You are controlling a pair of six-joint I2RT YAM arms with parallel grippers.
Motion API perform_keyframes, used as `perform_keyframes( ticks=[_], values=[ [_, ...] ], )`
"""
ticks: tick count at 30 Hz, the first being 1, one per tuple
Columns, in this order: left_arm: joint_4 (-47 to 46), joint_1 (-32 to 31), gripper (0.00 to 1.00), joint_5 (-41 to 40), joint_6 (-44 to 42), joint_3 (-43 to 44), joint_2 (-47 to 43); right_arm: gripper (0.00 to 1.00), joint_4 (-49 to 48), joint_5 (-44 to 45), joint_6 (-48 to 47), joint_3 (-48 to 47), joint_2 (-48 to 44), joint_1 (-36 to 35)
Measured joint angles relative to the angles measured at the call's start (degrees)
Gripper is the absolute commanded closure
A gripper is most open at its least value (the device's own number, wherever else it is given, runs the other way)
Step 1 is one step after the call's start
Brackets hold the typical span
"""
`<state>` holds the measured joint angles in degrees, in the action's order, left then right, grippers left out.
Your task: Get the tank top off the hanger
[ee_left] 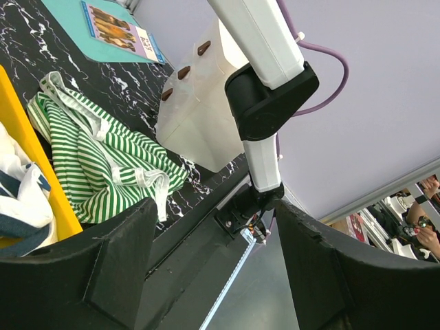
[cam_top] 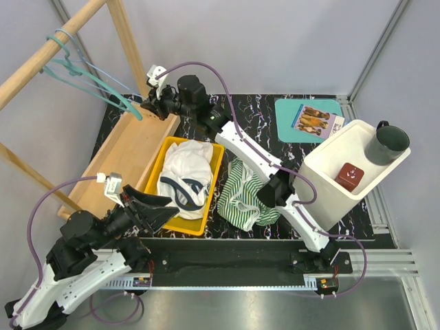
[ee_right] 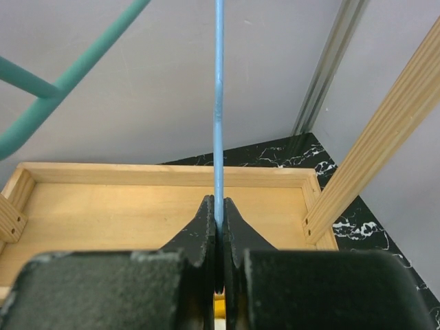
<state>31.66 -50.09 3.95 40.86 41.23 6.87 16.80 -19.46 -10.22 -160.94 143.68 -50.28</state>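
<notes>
A green-and-white striped tank top [cam_top: 240,194] [ee_left: 96,165] lies crumpled on the black table, off any hanger. A thin blue hanger [cam_top: 103,74] [ee_right: 218,103] and a teal hanger [cam_top: 89,81] [ee_right: 41,103] hang bare from the wooden rail [cam_top: 41,58]. My right gripper [cam_top: 146,104] [ee_right: 217,206] is shut on the blue hanger's lower wire, above the wooden tray [ee_right: 137,206]. Low at the front left, my left gripper [cam_top: 163,210] [ee_left: 214,210] stands open and empty, beside the yellow bin's near corner.
The yellow bin [cam_top: 214,180] holds a white garment [cam_top: 184,175]. At the right stands a white tub [cam_top: 330,179] with a dark mug [cam_top: 386,143] and a red item [cam_top: 350,175]. A teal mat [cam_top: 289,113] with a picture card lies behind it. A wooden rack post [cam_top: 127,41] rises by the right gripper.
</notes>
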Motion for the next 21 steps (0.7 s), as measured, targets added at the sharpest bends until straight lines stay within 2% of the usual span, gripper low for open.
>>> perform_keyframes(
  ticks=[2, 3, 4, 6, 7, 10, 11, 16, 21],
  values=[
    [0.24, 0.00, 0.27, -0.07, 0.13, 0.02, -0.04, 0.98, -0.55, 0.28, 0.42, 0.37, 0.11, -0.17],
    [0.35, 0.00, 0.27, -0.07, 0.13, 0.02, -0.04, 0.92, -0.90, 0.46, 0.68, 0.50, 0.11, -0.26],
    [0.50, 0.00, 0.27, -0.07, 0.15, 0.02, -0.04, 0.73, -1.31, 0.74, 0.94, 0.68, 0.07, -0.33],
    [0.72, 0.00, 0.27, -0.04, 0.15, 0.07, 0.04, 0.57, -2.21, 1.36, 2.03, 2.21, -0.33, -0.39],
    [0.92, 0.00, 0.27, -0.04, 0.17, 0.11, 0.09, 0.44, -2.21, 2.01, 2.45, 3.72, -0.85, -0.44],
    [1.29, 0.00, 0.27, -0.02, 0.28, 0.22, 0.11, 0.21, -2.08, 3.96, 4.24, 9.09, -3.17, -0.44],
    [1.29, 0.00, 0.27, -0.02, 0.37, 0.22, 0.13, 0.01, -1.84, 4.52, 4.92, 11.28, -4.28, -0.44],
    [1.42, 0.00, 0.27, 0.00, 0.98, 0.22, 1.20, 0.00, -0.48, 8.20, 7.65, 23.43, -13.07, -0.46],
    [1.25, 0.00, 0.26, -0.07, 1.44, -0.57, 3.34, 0.00, -0.52, 14.10, 10.12, 41.40, -29.62, -0.46]
  ],
)
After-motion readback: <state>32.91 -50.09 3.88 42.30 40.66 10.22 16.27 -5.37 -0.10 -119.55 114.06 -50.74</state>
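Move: My right fingers still pinch the near corner of the blue hanger, whose hook is on the wooden rod about 20 cm to my left, 7 ahead and 16 above. The teal hanger hangs roughly 15 cm left, 1 back and 6 up; the yellow tray lies 13 cm back, 6 right and 34 below. From my left hand that spot on the rod is some 39 cm ahead, 27 left and 21 up. I lower my right hand about 4 cm while my fingers spread from shut to wide open, letting go of the blue hanger's corner. Then I speed away from the rack, about 9 cm to the right and a little back, rising again and swinging some 15 degrees clockwise. My left hand, empty and open, sinks about 2 cm. ##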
